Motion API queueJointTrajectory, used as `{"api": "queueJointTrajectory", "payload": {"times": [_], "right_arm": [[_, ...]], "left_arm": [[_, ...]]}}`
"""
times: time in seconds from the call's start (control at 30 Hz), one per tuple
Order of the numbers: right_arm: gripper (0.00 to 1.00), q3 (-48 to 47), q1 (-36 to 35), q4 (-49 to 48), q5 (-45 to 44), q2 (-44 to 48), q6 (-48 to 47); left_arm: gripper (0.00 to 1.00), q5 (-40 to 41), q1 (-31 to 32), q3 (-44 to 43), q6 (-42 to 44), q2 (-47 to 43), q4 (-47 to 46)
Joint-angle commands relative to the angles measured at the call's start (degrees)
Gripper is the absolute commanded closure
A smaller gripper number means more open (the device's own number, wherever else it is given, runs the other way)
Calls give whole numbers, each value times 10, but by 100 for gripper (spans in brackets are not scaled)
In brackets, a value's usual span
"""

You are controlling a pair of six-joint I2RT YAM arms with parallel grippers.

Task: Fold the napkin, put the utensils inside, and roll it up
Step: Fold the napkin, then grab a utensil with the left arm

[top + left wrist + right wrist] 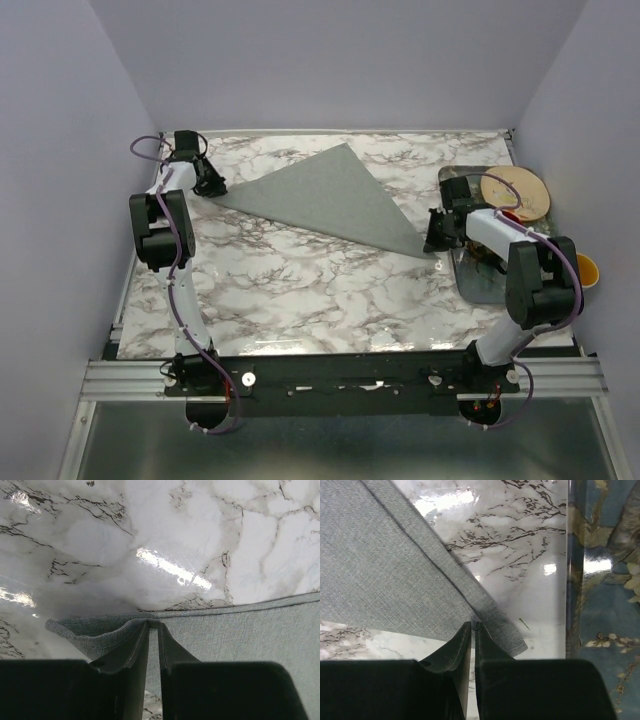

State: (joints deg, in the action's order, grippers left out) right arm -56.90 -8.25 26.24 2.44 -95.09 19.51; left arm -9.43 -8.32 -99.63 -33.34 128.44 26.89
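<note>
The grey-green napkin lies on the marble table as a triangle, with its point toward the back. My left gripper is at its far-left corner, shut on the hem of the napkin, which bunches up around the left gripper. My right gripper is at the right corner beside the tray. In the right wrist view the right gripper is shut on the edge of the napkin just short of its tip. I can make out no utensils; the right arm covers much of the tray.
The floral-patterned tray sits at the right, and its rim is close to my right fingers. A round wooden plate rests at the tray's far end. A yellow cup stands by the right wall. Purple walls enclose the table.
</note>
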Motion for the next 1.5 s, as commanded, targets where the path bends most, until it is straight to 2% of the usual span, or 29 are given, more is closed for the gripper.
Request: {"api": "queueJointTrajectory", "payload": {"times": [0.0, 0.17, 0.3, 0.6, 0.77, 1.0, 1.1, 1.17, 1.2, 1.23, 1.27, 1.3, 1.33, 1.47], "right_arm": [[85, 11, 9, -10, -38, -16, 9], [85, 2, 9, -4, -57, -5, 4], [85, -5, 8, -4, -5, 8, 3], [85, 3, -5, -11, 27, 21, 1], [85, 8, -5, -9, -11, 17, 7], [85, 5, -12, -9, -1, 31, -17], [84, -1, -68, -6, -12, 66, -21], [79, -8, -126, 11, -21, 81, -18], [74, -8, -147, 12, -19, 90, -16], [65, -8, -182, 9, -11, 103, -11], [62, -9, -199, 7, -2, 109, -11], [60, -10, -214, 6, 5, 113, -9], [52, -9, -248, -4, 16, 124, -10], [41, -2, -304, -22, 41, 130, -18]], "left_arm": [[76, 10, -6, 2, 23, -18, 22], [70, 8, -5, -21, 28, -49, 40], [69, 5, -5, 19, 20, -80, 31], [72, 40, -6, 53, 35, -83, 29], [72, 57, -24, 72, 23, -74, 40], [72, 55, -32, 49, 35, -56, 34], [71, 55, -28, 103, 28, -132, 37], [63, 90, -27, 164, 21, -221, 46], [59, 116, -28, 181, 16, -251, 67], [52, 164, -27, 201, 11, -280, 77], [50, 181, -28, 243, 1, -332, 85], [48, 190, -34, 270, -11, -360, 90], [47, 203, -37, 296, -38, -384, 92], [46, 239, -61, 448, -97, -512, 103]]}}
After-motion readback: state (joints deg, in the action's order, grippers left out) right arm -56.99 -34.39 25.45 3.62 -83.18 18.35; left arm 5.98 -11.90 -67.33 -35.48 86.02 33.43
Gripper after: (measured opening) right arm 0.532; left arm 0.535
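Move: The left fingertips are on the napkin's far-left edge. Its left corner, with a rumpled lip, lies about 5 cm to their left, level fore and aft and 1 cm below; the far corner is some 30 cm right and 16 cm ahead. The right fingertips rest near the right corner, about 3 cm to their right and 1 cm back; from them the tray's middle lies some 17 cm right and 4 cm ahead. The left hand loosens its fingers slightly, lifts some 4 cm off the napkin's edge while easing back, then sinks again, working back and left about 4 cm each way beside the left corner, before it draws clear to 16 cm back and 10 cm up with fingers opening. Meanwhile the right hand stays low with narrow fingers at the right corner, shifting only about a centimetre, then leaves it, sweeping some 15 cm left, 6 cm back and 7 cm up, opening and turning nearly 30 degrees counter-clockwise. ##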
